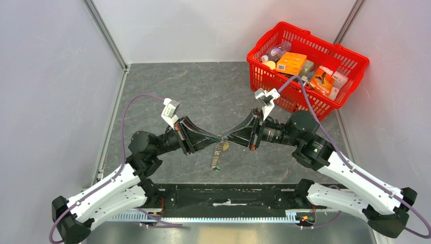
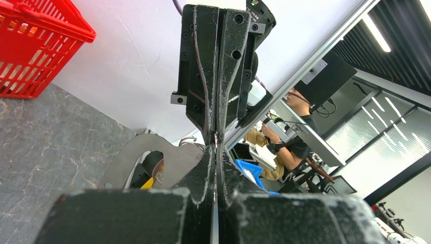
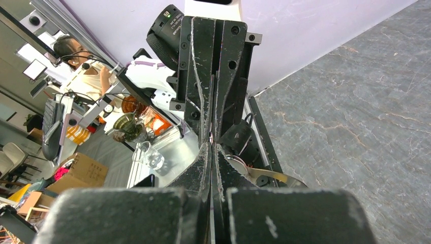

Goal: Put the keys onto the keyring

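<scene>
My left gripper [image 1: 218,138] and right gripper [image 1: 225,137] meet tip to tip above the middle of the table, both shut. The keyring [image 1: 217,155] hangs from that meeting point: a grey-olive strap with a yellow-gold tag [image 1: 225,146] and a green tag [image 1: 216,169] at its lower end. In the left wrist view my left gripper [image 2: 216,146] pinches a thin sliver of metal [image 2: 215,138] against the other gripper's tips. The right wrist view shows my right gripper [image 3: 211,145] shut on a small metal bit [image 3: 211,137]. The keys show below the fingertips in the wrist views.
A red basket [image 1: 356,61] with bottles and boxes stands at the far right of the table, just behind the right arm. It also shows at the upper left of the left wrist view, red basket [image 2: 30,51]. Grey walls close the table's left, back and right sides.
</scene>
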Controlling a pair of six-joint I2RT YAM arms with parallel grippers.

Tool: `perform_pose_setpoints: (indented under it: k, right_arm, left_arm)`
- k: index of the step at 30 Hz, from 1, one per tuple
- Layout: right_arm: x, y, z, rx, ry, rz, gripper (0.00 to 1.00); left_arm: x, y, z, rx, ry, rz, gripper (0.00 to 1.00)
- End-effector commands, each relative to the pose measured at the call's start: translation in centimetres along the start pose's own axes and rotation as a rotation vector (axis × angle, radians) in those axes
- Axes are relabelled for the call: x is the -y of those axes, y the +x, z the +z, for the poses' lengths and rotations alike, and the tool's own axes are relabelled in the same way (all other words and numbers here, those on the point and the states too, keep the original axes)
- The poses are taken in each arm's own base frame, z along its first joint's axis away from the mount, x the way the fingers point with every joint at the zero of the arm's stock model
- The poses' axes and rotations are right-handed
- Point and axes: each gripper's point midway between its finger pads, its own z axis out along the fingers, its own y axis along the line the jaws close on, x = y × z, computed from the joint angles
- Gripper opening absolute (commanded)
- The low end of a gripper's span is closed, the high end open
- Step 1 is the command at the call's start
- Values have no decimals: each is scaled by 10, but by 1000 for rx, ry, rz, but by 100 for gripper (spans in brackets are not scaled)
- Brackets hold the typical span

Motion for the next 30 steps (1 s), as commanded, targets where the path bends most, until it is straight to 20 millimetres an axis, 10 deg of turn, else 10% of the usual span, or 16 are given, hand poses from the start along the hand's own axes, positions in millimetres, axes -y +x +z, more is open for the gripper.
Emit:
perform_pose_setpoints:
  k: [1,7,14,22,30]
  right_arm:
    - [-13,-15,-3,60,-40,-48,0]
    - [-11,-8,-7,24,-19,-47,3]
    - [-9,-8,-21,20,44,-59,47]
    - [-4,-13,-40,33,143,-84,58]
    - [95,14,-70,-50,692,12,59]
  left_arm:
    - [22,-12,2,30,75,15,2]
    - [21,-11,0,24,60,22,2]
    - [15,-9,-5,35,27,44,2]
    - [8,-7,-8,26,-14,55,2]
    - [1,-6,-22,35,-97,118,2]
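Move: Both hands are tip to tip high over the table, the upper end of the grey keyring in their shut fingers; its body hangs about 6 cm below the left fingertips, with the yellow key also some 6 cm below them and the green key some 13 cm below and 3 cm back. From the right hand the blue key lies on the table about 9 cm ahead, 12 cm to its right and 36 cm below, with the keyring's body about 6 cm beneath that hand. The right hand opens its fingers to a bit over half and lets go of the keyring, backing off to its right by about 5 cm, at first nearly straight, then quickly curving forward and down towards the blue key, some 3 cm each way, while the wrist turns about 20 degrees clockwise and the fingertips dip. The left fingers stay shut on the keyring's upper end and carry it only a centimetre or two to the left, with hardly any turn. ##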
